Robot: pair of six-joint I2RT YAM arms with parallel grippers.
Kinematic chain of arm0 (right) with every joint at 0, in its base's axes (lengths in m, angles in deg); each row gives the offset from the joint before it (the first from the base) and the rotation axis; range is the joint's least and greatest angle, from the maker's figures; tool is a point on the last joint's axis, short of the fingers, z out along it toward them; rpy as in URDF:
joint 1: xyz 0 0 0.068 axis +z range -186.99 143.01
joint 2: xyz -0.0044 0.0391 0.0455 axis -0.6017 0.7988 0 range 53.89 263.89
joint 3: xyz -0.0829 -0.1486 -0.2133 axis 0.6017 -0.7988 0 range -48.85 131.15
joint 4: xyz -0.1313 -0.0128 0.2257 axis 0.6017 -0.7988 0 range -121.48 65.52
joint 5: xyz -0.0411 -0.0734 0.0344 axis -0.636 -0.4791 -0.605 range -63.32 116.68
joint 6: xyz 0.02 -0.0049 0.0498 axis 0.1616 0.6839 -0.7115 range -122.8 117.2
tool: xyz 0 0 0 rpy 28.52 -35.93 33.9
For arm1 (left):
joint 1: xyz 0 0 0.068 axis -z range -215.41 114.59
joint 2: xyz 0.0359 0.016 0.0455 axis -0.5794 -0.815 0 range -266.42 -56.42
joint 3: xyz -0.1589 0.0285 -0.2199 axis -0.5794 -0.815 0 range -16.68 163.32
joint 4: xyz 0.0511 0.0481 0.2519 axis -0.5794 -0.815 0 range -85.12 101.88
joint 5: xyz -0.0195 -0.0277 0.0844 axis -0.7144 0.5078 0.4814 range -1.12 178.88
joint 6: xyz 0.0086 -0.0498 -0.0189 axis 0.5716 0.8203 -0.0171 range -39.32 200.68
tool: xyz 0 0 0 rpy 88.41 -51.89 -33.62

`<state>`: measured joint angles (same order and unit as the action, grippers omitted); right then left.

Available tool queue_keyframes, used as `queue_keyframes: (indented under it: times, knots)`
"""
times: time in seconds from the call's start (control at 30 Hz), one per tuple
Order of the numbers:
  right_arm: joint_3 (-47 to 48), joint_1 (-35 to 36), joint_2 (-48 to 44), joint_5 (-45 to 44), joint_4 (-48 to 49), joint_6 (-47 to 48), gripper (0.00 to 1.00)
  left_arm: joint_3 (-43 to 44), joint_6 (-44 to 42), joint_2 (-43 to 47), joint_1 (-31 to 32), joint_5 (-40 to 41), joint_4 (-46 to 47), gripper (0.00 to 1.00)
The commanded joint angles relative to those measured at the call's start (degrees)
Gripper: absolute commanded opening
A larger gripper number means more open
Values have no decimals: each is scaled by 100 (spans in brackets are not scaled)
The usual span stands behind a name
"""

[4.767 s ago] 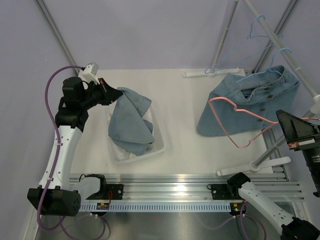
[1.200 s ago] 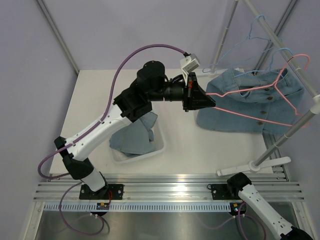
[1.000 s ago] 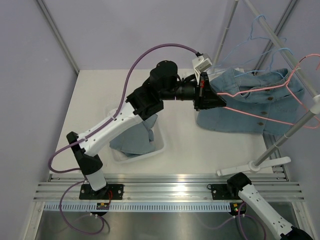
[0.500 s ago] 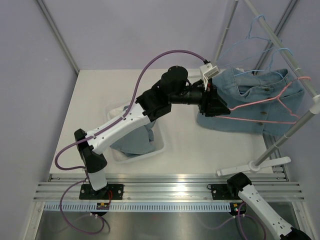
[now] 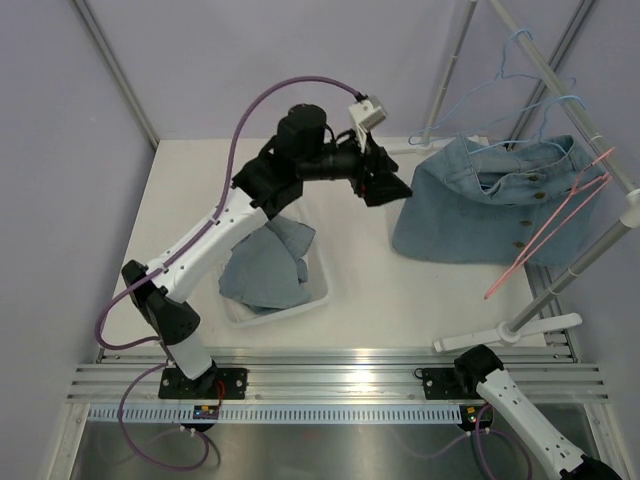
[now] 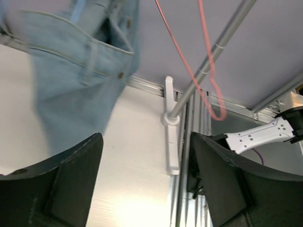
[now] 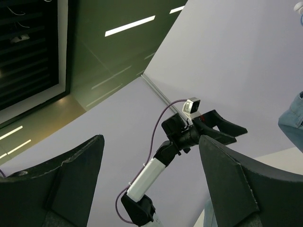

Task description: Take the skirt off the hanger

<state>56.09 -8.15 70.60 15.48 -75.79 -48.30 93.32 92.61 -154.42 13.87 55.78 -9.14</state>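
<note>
A blue denim skirt (image 5: 480,215) hangs from the rail on a thin blue hanger (image 5: 545,115) at the right back. An empty pink hanger (image 5: 550,220) dangles slanted from the same rail, just right of the skirt. My left gripper (image 5: 392,188) hovers open and empty a little left of the skirt. In the left wrist view the skirt (image 6: 80,71) fills the upper left, the pink hanger (image 6: 189,56) crosses the rack pole (image 6: 213,52), and the left gripper (image 6: 144,156) holds nothing. The right gripper (image 7: 149,156) points sideways toward the left arm, open and empty, out of the top view.
A white bin (image 5: 325,290) holding folded denim (image 5: 265,270) sits left of centre under the left arm. More blue hangers (image 5: 500,70) hang on the rail. The rack's white foot (image 5: 510,335) lies front right. The right arm's base link (image 5: 515,395) rises at the bottom right.
The left gripper opened and let go of the pink hanger, which swung down to hang from the rail at the right. The left arm drew back to the left.
</note>
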Motion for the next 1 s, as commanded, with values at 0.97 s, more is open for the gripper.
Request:
queue_keyframes:
  times: [0.97]
  knots:
    - [-475,25,-98,83,-116,-364,89,1595,303,-2110,-481,-1516,1671,77]
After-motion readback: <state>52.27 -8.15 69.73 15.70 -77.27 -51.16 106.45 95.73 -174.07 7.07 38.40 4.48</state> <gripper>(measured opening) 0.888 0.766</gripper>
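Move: The denim skirt on the blue hanger has its middle about 26 cm to the left hand's right, 9 cm ahead and some 14 cm lower; its near waistband end is roughly 13 cm right, 11 cm ahead, about level. The empty pink hanger is around 30 cm right, 7 cm back and a little higher; the empty blue hanger is some 29 cm ahead, 25 cm right. From the right hand, the skirt is about 39 cm ahead, 2 cm left and 30 cm below. Towards the hanging skirt's near waistband end goes the empty left hand: first a quick swing forward, left and up, then a turn back to the right and down, about 8 cm sideways, ending some 7 cm farther forward. It yaws about 10 degrees clockwise, fingers staying wide open, without visible contact. The right hand, still open, eases about 2 cm forward and down. ##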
